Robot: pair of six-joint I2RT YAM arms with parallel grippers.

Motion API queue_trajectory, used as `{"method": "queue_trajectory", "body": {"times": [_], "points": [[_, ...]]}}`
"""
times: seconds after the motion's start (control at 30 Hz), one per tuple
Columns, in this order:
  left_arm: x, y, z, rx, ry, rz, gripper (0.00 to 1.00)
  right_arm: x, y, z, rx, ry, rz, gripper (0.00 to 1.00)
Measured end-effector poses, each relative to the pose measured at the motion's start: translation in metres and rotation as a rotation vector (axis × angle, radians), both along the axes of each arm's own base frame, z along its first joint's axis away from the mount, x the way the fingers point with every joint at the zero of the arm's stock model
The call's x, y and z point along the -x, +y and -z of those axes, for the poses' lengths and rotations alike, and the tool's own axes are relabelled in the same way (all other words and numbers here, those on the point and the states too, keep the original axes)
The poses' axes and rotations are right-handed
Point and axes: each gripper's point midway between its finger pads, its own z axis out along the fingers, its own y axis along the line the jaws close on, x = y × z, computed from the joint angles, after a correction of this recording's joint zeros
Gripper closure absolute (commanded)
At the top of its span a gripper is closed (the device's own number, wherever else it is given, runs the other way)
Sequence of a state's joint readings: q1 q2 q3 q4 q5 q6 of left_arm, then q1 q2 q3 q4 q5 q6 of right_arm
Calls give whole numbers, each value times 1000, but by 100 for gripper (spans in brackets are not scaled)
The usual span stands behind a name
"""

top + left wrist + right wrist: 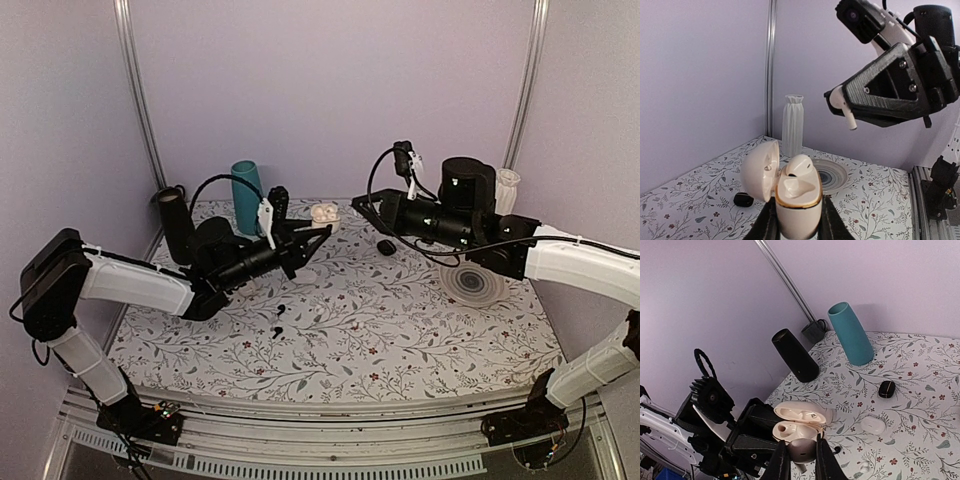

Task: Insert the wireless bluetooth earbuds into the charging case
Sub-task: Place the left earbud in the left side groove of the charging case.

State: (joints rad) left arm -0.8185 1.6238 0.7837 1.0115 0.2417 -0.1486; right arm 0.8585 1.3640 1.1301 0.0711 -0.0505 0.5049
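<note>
The white charging case is held upright off the table with its lid open, and my left gripper is shut on its body. One white earbud sits in the far hollow. The near hollow is bare. My right gripper hangs above and to the right of the case, shut on a second earbud with its stem pointing down. In the right wrist view that earbud sits between my fingers, just in front of the open case. From above, the case lies between both grippers.
A teal cylinder and a black cylinder stand at the back left. A white vase and a ringed plate are at the right. A black pebble case and a small white rounded object lie on the floral table.
</note>
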Motion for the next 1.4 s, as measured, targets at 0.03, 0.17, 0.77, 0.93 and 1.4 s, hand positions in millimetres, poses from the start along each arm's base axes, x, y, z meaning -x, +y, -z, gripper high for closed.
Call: {"method": "queue_trajectory", "body": {"times": [0.03,0.17,0.77,0.93,1.4], "points": [[2,-2,-1,-1,-6,5,100,2,3,-3,-10,-10,-5,92],[8,-8,-4,-7,-31,16,100,11,12,-13,-44,-47,-24,92],[23,-20,-8,-54,-73,44,100,36,54,-11,-30,-172,-84,92],[27,-16,-20,-40,-87,45,100,33,52,-10,-28,-193,-53,92],[32,-18,-21,-42,-86,61,100,28,48,-10,-31,-203,-13,92]]}}
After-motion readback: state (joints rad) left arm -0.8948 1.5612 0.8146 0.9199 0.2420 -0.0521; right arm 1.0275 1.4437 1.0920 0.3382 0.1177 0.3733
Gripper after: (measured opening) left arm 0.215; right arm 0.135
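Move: The open charging case, still pinched in the left gripper, sits about 7 cm to the right gripper's left, 1 cm back and 4 cm below it; the right gripper already holds the white earbud. From the left hand, that earbud is some 7 cm to the right, 1 cm ahead and 5 cm up. Down on the table, nearly 30 cm below the right hand, lie the black fob, about 17 cm ahead and 5 cm right, and the white oval, 10 cm ahead and 13 cm left. Carry the earbud left about 5 cm and back some 3 cm towards the case, arching up a little, then sinking over the open grooves and nearly stopping, while the right fingers tip up about 10 degrees. With the left gripper, bring the case to meet it: back 3 cm, up and right about 2 cm each. Keep both grips as they are. ##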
